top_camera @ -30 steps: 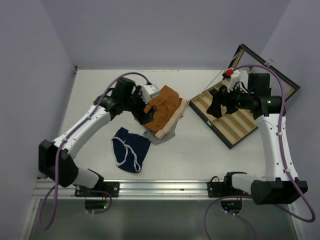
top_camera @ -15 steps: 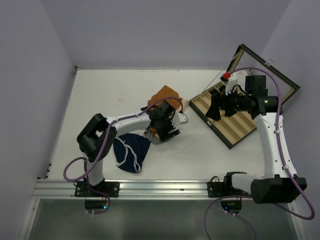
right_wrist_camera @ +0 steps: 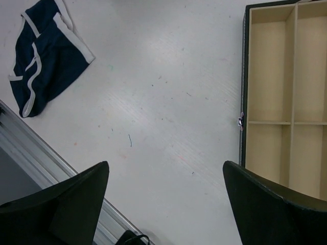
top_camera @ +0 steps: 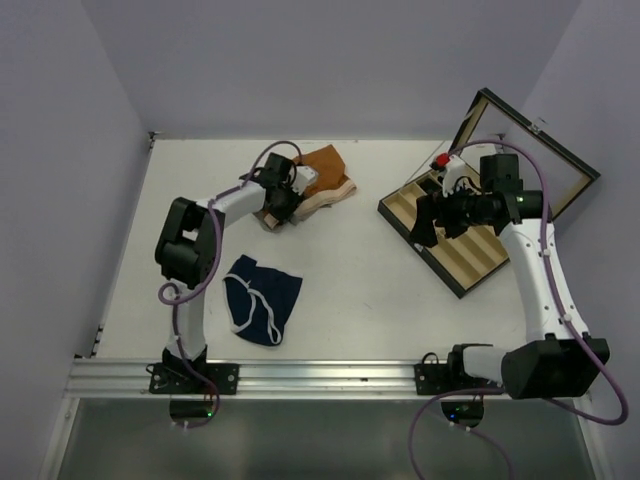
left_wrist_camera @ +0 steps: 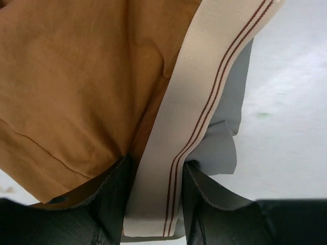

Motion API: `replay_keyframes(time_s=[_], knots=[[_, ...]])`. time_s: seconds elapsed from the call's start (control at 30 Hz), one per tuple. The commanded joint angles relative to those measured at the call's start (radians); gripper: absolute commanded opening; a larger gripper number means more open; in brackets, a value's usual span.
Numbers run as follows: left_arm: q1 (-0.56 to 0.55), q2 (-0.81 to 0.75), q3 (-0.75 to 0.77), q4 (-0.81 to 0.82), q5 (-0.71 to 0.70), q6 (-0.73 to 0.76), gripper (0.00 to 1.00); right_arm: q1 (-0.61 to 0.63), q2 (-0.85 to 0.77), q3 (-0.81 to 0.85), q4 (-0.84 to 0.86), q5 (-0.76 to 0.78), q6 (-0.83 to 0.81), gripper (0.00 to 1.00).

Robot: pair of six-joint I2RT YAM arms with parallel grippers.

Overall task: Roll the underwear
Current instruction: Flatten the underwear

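Note:
The underwear (top_camera: 262, 298), navy with white trim, lies crumpled on the white table near the front, left of centre; it also shows in the right wrist view as the underwear (right_wrist_camera: 43, 51) at top left. My left gripper (top_camera: 281, 206) is at the back, apart from it. That left gripper (left_wrist_camera: 156, 173) is shut on the cream waistband (left_wrist_camera: 204, 102) of the orange shorts (left_wrist_camera: 76, 76). A grey garment (left_wrist_camera: 219, 148) hangs behind the band. My right gripper (top_camera: 428, 222) hovers open over bare table by the box; nothing is between the right gripper (right_wrist_camera: 166, 171) fingers.
An open wooden box (top_camera: 470, 250) with slatted compartments and a raised lid sits at the right; its edge shows as the box (right_wrist_camera: 265, 76). The orange shorts (top_camera: 325, 172) are bunched at the back centre. A metal rail (top_camera: 320, 375) runs along the table's front edge.
My left gripper has closed on the shorts' waistband and dragged the orange and grey garments from the table's middle toward the back left. The right arm has shifted slightly left.

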Motion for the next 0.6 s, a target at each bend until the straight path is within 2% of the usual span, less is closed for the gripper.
replay_keyframes(time_s=[0.0, 0.17, 0.2, 0.23, 0.33, 0.43, 0.57], knots=[[0.089, 0.056, 0.085, -0.01, -0.036, 0.029, 0.47, 0.023, 0.033, 0.0, 0.026, -0.038, -0.025, 0.97], [0.149, 0.068, 0.146, -0.033, -0.024, 0.028, 0.51, 0.123, 0.063, -0.019, 0.066, -0.029, 0.013, 0.92], [0.169, 0.061, 0.158, -0.042, -0.004, 0.023, 0.54, 0.149, 0.07, -0.028, 0.087, -0.021, 0.021, 0.87], [0.178, 0.049, 0.158, -0.06, 0.013, 0.022, 0.64, 0.178, 0.083, -0.033, 0.101, -0.01, 0.042, 0.85], [0.222, -0.054, 0.153, -0.091, 0.12, 0.014, 0.84, 0.314, 0.119, -0.031, 0.161, 0.034, 0.09, 0.74], [0.275, -0.203, 0.15, -0.14, 0.257, -0.003, 0.89, 0.446, 0.211, 0.004, 0.205, 0.056, 0.13, 0.63], [0.316, -0.431, 0.08, -0.222, 0.32, 0.034, 0.89, 0.589, 0.372, 0.084, 0.236, 0.071, 0.159, 0.5]])
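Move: The brown underwear is already under the left hand: half-open fingers straddle the near-left end of the beige waistband, the cloth's middle about 7 cm ahead and 7 cm right. The navy underwear lies some 22 cm back and 5 cm left of that hand. From the high right hand, the navy underwear is about 43 cm left, 7 cm back and 22 cm below; the divided box's middle is some 10 cm ahead and 3 cm right. The brown underwear goes on being pushed over the table by the left fingers, forward and left about 5 to 7 cm; then they open wide, come off the waistband and rise some 11 cm, drifting farther left. Meanwhile the right hand swings about 15 cm left and sinks 7 cm from the box side towards the navy underwear, turning counter-clockwise some 25 degrees as its fingers close to about half. ##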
